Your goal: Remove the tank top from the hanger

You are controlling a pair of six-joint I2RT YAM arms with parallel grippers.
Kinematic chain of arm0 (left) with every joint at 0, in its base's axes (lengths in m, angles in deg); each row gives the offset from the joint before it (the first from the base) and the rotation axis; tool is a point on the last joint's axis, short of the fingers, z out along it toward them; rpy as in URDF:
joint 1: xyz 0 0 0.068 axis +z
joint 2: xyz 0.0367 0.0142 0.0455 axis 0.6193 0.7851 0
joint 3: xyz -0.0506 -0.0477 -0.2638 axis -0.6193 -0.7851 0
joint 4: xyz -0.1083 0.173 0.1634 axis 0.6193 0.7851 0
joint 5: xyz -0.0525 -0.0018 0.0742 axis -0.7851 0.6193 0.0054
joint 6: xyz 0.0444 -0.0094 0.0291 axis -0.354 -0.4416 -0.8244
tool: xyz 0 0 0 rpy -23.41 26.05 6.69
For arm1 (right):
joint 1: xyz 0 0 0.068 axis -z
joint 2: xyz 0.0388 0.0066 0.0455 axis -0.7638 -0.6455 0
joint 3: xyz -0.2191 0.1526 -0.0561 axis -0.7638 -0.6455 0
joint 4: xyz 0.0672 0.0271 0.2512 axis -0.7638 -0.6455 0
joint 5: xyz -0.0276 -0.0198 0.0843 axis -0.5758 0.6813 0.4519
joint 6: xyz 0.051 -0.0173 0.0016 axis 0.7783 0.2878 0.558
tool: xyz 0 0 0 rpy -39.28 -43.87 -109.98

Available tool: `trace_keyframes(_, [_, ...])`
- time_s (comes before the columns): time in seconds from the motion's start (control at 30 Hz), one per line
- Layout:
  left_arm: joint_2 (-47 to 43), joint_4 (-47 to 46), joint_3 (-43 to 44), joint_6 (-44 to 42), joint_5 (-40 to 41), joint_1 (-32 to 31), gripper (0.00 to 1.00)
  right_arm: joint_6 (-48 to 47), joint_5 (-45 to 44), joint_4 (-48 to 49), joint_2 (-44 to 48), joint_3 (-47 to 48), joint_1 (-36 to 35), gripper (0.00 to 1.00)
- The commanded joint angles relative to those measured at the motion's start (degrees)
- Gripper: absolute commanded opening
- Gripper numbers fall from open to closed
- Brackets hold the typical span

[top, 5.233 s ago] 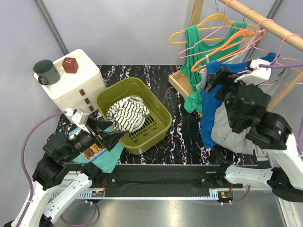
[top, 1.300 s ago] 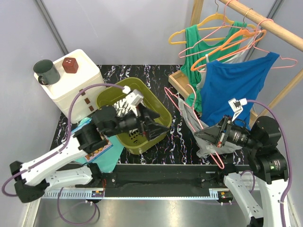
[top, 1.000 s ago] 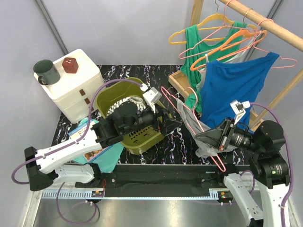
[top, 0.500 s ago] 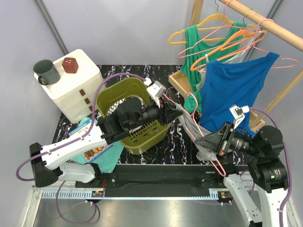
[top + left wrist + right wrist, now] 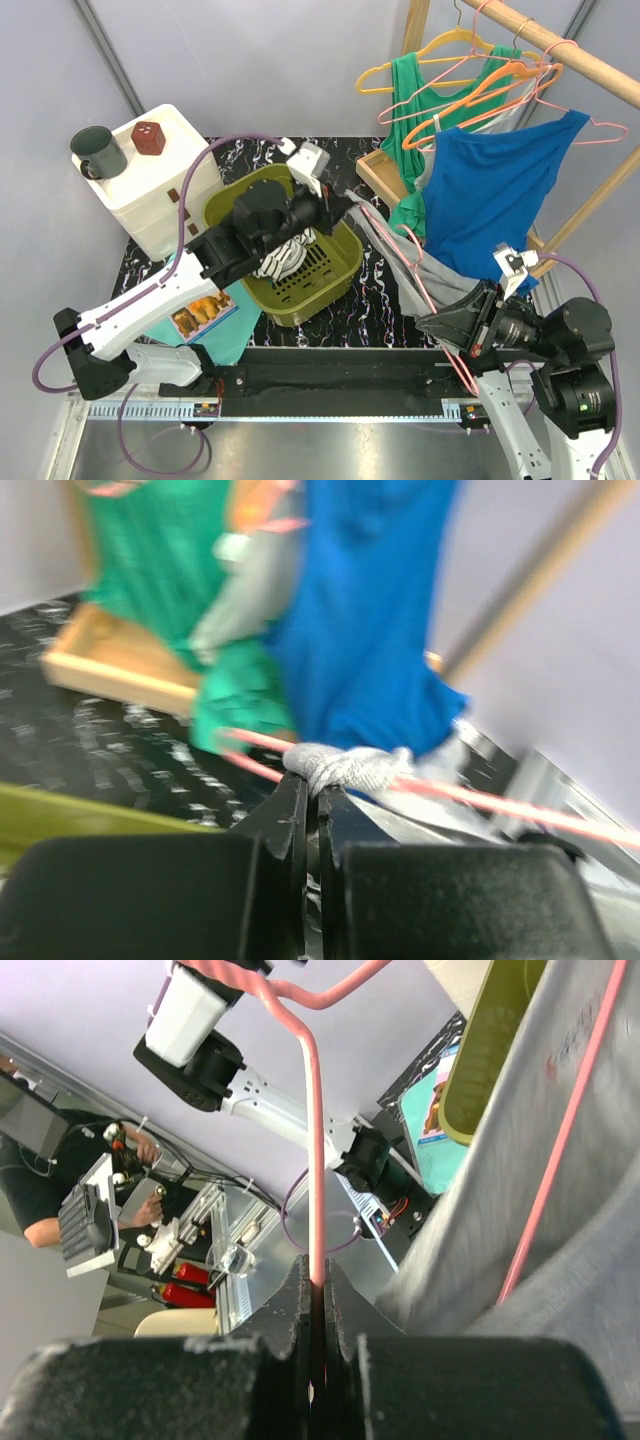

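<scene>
The grey tank top (image 5: 430, 270) hangs stretched on a pink hanger (image 5: 405, 255) between my two arms, right of the basket. My left gripper (image 5: 340, 200) is shut on the bunched grey strap (image 5: 350, 765) at the garment's far left end, and the left wrist view shows the hanger wire (image 5: 520, 805) running past it. My right gripper (image 5: 428, 323) is shut on the pink hanger (image 5: 313, 1140) low at the near right. In the right wrist view, grey cloth (image 5: 560, 1160) drapes to the right of the jaws.
An olive basket (image 5: 335, 285) with a striped garment (image 5: 285, 255) sits under my left arm. A blue tank top (image 5: 490, 190) and a green one (image 5: 410, 100) hang on the wooden rail (image 5: 560, 45). A wooden tray (image 5: 375, 175) and a white box (image 5: 165, 185) stand behind.
My left gripper reached the hanger, shut on the grey strap and drew it back to the left. The right gripper dropped lower and nearer, now holding the hanger.
</scene>
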Motion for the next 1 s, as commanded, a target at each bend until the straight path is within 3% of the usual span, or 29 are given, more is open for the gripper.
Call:
trace_keyframes(0.0, [-1.46, -0.97, 3.07, 0.06, 3.03, 6.02, 0.0, -0.11, 5.61, -1.03, 2.2, 1.37, 0.18, 0.0])
trace_keyframes(0.33, [1.26, -0.44, 2.2, 0.93, 2.59, 9.89, 0.0, -1.17, 5.89, -2.18, 5.28, 4.01, 0.09, 0.0])
trace_keyframes(0.7, [4.25, -1.85, -1.06, 5.51, -13.93, 9.89, 0.0, -5.91, -4.4, 5.11, -1.39, 3.22, 0.18, 0.0])
trace_keyframes(0.97, [3.29, -2.73, -2.21, 5.68, -21.13, 9.89, 0.0, -8.38, -1.68, 32.34, -16.31, -4.33, 0.18, 0.0])
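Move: The left hand already pinches a strap of the grey tank top, with the hanger's far end about 2 cm to its right and 1 cm ahead; the olive basket lies roughly 12 cm left, 3 cm ahead and 25 cm below. The right hand grips the hanger's near part: that far end is about 20 cm ahead and 10 cm left of it, the tank top's body some 8 cm ahead and 5 cm below, the blue top about 17 cm ahead and 12 cm right. The left hand, strap still pinched, tugs forward and left about 5 cm past the hanger's end, then eases back to the right and sinks some 6 cm under the hanger, fingers tipping down. Keeping its grip on the hanger, the right hand draws back nearly 3 cm, then reverses and thrusts it forward about 9 cm, over the lowered strap. ##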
